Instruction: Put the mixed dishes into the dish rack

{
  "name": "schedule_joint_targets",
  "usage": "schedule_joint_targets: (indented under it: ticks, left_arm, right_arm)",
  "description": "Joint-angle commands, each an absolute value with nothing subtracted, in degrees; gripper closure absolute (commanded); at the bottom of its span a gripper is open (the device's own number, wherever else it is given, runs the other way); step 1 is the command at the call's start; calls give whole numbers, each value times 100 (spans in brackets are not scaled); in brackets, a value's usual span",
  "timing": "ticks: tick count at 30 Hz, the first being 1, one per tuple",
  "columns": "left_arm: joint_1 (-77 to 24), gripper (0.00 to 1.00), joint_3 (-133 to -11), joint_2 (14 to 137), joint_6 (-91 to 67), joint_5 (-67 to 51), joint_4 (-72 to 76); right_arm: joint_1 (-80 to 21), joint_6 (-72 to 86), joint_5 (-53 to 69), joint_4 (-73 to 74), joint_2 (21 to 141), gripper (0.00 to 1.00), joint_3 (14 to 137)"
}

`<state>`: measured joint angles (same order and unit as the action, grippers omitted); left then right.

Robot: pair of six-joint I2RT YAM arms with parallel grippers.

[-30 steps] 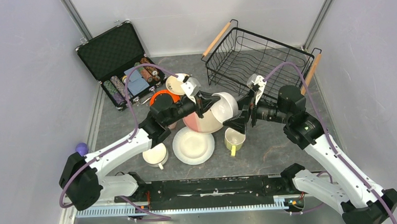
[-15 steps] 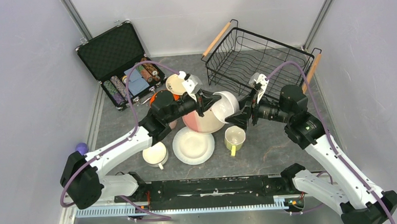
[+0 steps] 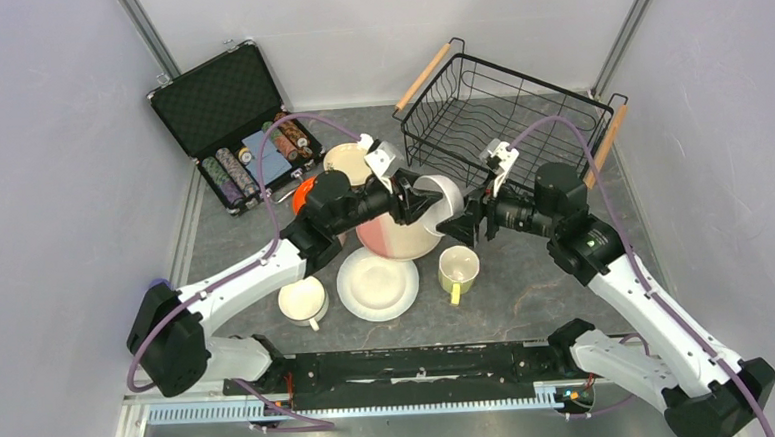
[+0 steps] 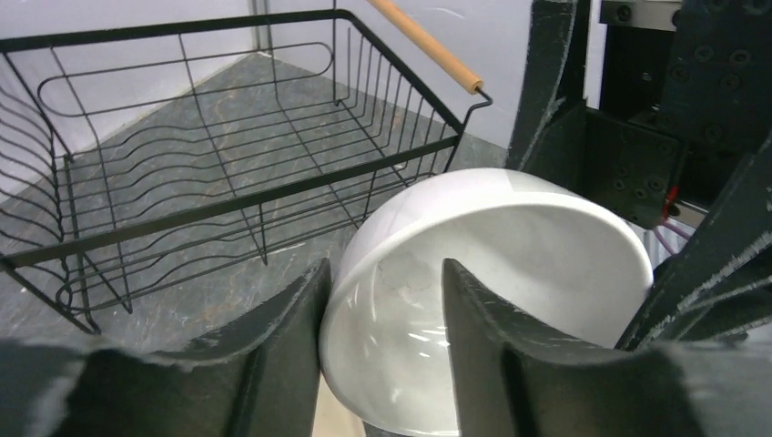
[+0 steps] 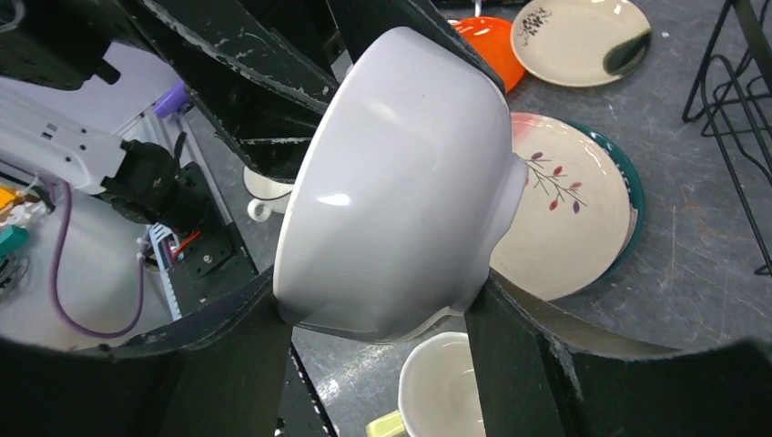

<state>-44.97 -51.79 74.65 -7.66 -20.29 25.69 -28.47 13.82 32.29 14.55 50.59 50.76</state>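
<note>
A small white bowl [image 3: 441, 198] [image 4: 510, 264] [image 5: 401, 182] hangs tilted in the air between my two grippers, just in front of the black wire dish rack [image 3: 531, 79] [image 4: 228, 205]. My left gripper [image 3: 410, 199] [image 4: 387, 269] is shut on the bowl's rim, one finger inside and one outside. My right gripper [image 3: 461, 227] [image 5: 373, 287] straddles the bowl from the other side, its fingers touching the rim and the foot. On the table below lie a pink-cream plate [image 3: 390, 240] [image 5: 555, 218] on a teal-rimmed plate [image 5: 634, 196], a white plate [image 3: 377, 284], a yellow-green mug [image 3: 458, 270] [image 5: 446, 391] and a white mug [image 3: 303, 301].
An orange plate [image 3: 305, 190] [image 5: 482, 32] and a cream black-spotted plate [image 3: 345, 161] [image 5: 573, 36] lie behind the left arm. An open black case [image 3: 222, 97] with chips stands at the back left. Walls close in on the left, back and right.
My left gripper has carried the bowl up and to the right, toward the rack. My right gripper has moved left and now has its fingers round the bowl.
</note>
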Motion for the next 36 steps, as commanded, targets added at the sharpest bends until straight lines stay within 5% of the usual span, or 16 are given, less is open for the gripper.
schedule_joint_targets:
  ticks: [1,5,19,36]
  left_arm:
    - [-4509,40,-5521,7585,-947,-1911,2528]
    - [-4509,25,-5640,7677,-834,-1630,2279]
    - [-4509,22,-5814,7246,-892,-298,1257]
    - [-4509,20,-4849,5961,-2048,32,669]
  right_arm:
    - [-2848,1457,2223,1451,5303,70,5382]
    - [-2836,1471,1959,1450,5427,71,5444]
    - [-2706,1008,649,2077,6186,75,6890]
    - [-2697,-1215,-4918,4104,9337,76,9450]
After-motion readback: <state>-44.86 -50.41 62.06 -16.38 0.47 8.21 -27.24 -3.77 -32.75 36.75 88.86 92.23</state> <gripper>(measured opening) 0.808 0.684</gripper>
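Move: The right hand grips the white bowl; the dish rack's middle lies about 23 cm ahead, 16 cm right and 20 cm below. The green mug is some 8 cm back, 3 cm right and 22 cm below; the pink plate is about 4 cm ahead, 9 cm left and 25 cm below. From the left hand, whose parted fingers straddle the bowl's rim, the rack is 18 cm ahead, 25 cm right and 21 cm below. Right hand carries the bowl about 20 cm forward and right over the rack, swinging clockwise; left opens wider, withdraws. ##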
